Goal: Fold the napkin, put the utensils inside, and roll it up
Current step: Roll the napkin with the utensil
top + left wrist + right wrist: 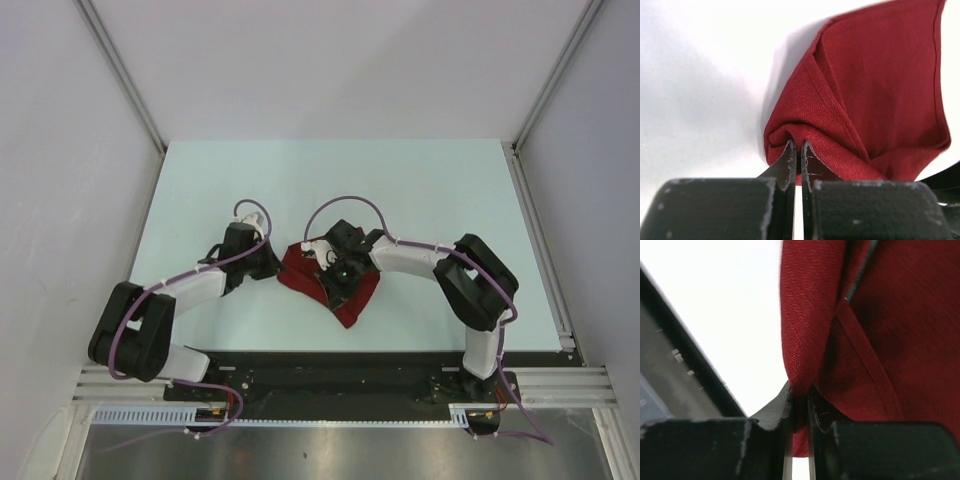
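The dark red napkin (348,296) lies bunched and creased at the middle of the table, between my two arms. My left gripper (274,268) is at its left edge. In the left wrist view that gripper (796,146) is shut, its tips pinching a rolled fold of the napkin (865,90). My right gripper (335,274) sits over the cloth's middle. In the right wrist view it (799,391) is shut on a hanging fold of the napkin (880,340), with cloth showing between the jaws. The utensils are out of view.
The pale green table (420,190) stretches behind and to both sides of the cloth. White walls with metal frame posts (545,90) enclose it. A black base rail (340,372) runs along the near edge.
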Controlling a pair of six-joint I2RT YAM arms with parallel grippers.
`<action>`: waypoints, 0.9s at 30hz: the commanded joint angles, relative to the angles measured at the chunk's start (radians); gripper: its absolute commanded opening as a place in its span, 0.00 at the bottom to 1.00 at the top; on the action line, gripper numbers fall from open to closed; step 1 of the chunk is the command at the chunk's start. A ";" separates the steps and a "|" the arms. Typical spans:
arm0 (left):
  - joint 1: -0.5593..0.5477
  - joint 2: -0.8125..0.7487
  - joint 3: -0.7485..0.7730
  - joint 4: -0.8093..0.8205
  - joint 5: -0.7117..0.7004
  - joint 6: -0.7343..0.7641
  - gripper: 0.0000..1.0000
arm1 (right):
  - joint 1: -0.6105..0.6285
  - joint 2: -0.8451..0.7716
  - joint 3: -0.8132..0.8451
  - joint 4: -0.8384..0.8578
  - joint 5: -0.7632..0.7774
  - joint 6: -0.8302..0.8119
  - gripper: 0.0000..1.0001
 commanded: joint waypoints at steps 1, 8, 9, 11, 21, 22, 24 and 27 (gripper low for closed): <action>0.018 -0.015 0.062 -0.015 -0.042 0.038 0.00 | -0.018 0.072 0.043 -0.123 -0.268 -0.035 0.11; 0.025 0.105 0.137 -0.031 0.006 0.060 0.00 | -0.061 0.155 0.071 -0.126 -0.382 -0.049 0.11; 0.024 0.119 0.144 -0.028 0.009 0.063 0.00 | -0.074 0.161 0.069 -0.123 -0.391 -0.047 0.11; 0.025 0.151 0.160 -0.022 0.018 0.064 0.00 | -0.090 0.178 0.071 -0.121 -0.419 -0.050 0.12; 0.025 0.251 0.237 -0.114 -0.028 0.087 0.00 | -0.150 0.189 0.072 -0.132 -0.416 -0.026 0.34; 0.025 0.252 0.237 -0.117 -0.031 0.090 0.00 | -0.151 0.178 0.064 -0.132 -0.407 -0.021 0.44; 0.025 0.261 0.239 -0.123 -0.031 0.096 0.00 | -0.154 0.137 0.058 -0.135 -0.379 -0.010 0.51; 0.025 0.266 0.237 -0.128 -0.020 0.103 0.00 | -0.154 0.074 0.041 -0.126 -0.335 0.026 0.60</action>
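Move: The right fingers are already shut on the near rolled edge of the napkin. The napkin's near corner sticks out some 4 cm back and 3 cm to their right; the utensil handle's end shows about 3 cm ahead and 4 cm left, and the flat part centres roughly 9 cm ahead, 3 cm right. The left hand already pinches the napkin's left corner; the edge in the right fingers is about 8 cm back and 12 cm to its right. Drawing back only about 1 cm, the right hand keeps the rolled edge pinched and tilts some 30 degrees, its fingertips swinging back and under towards the base; then the fingers open wide around the roll and the hand starts to rise. The left hand, still pinching its corner, goes forward about 2.5 cm, down and a little right, tipping slightly. ##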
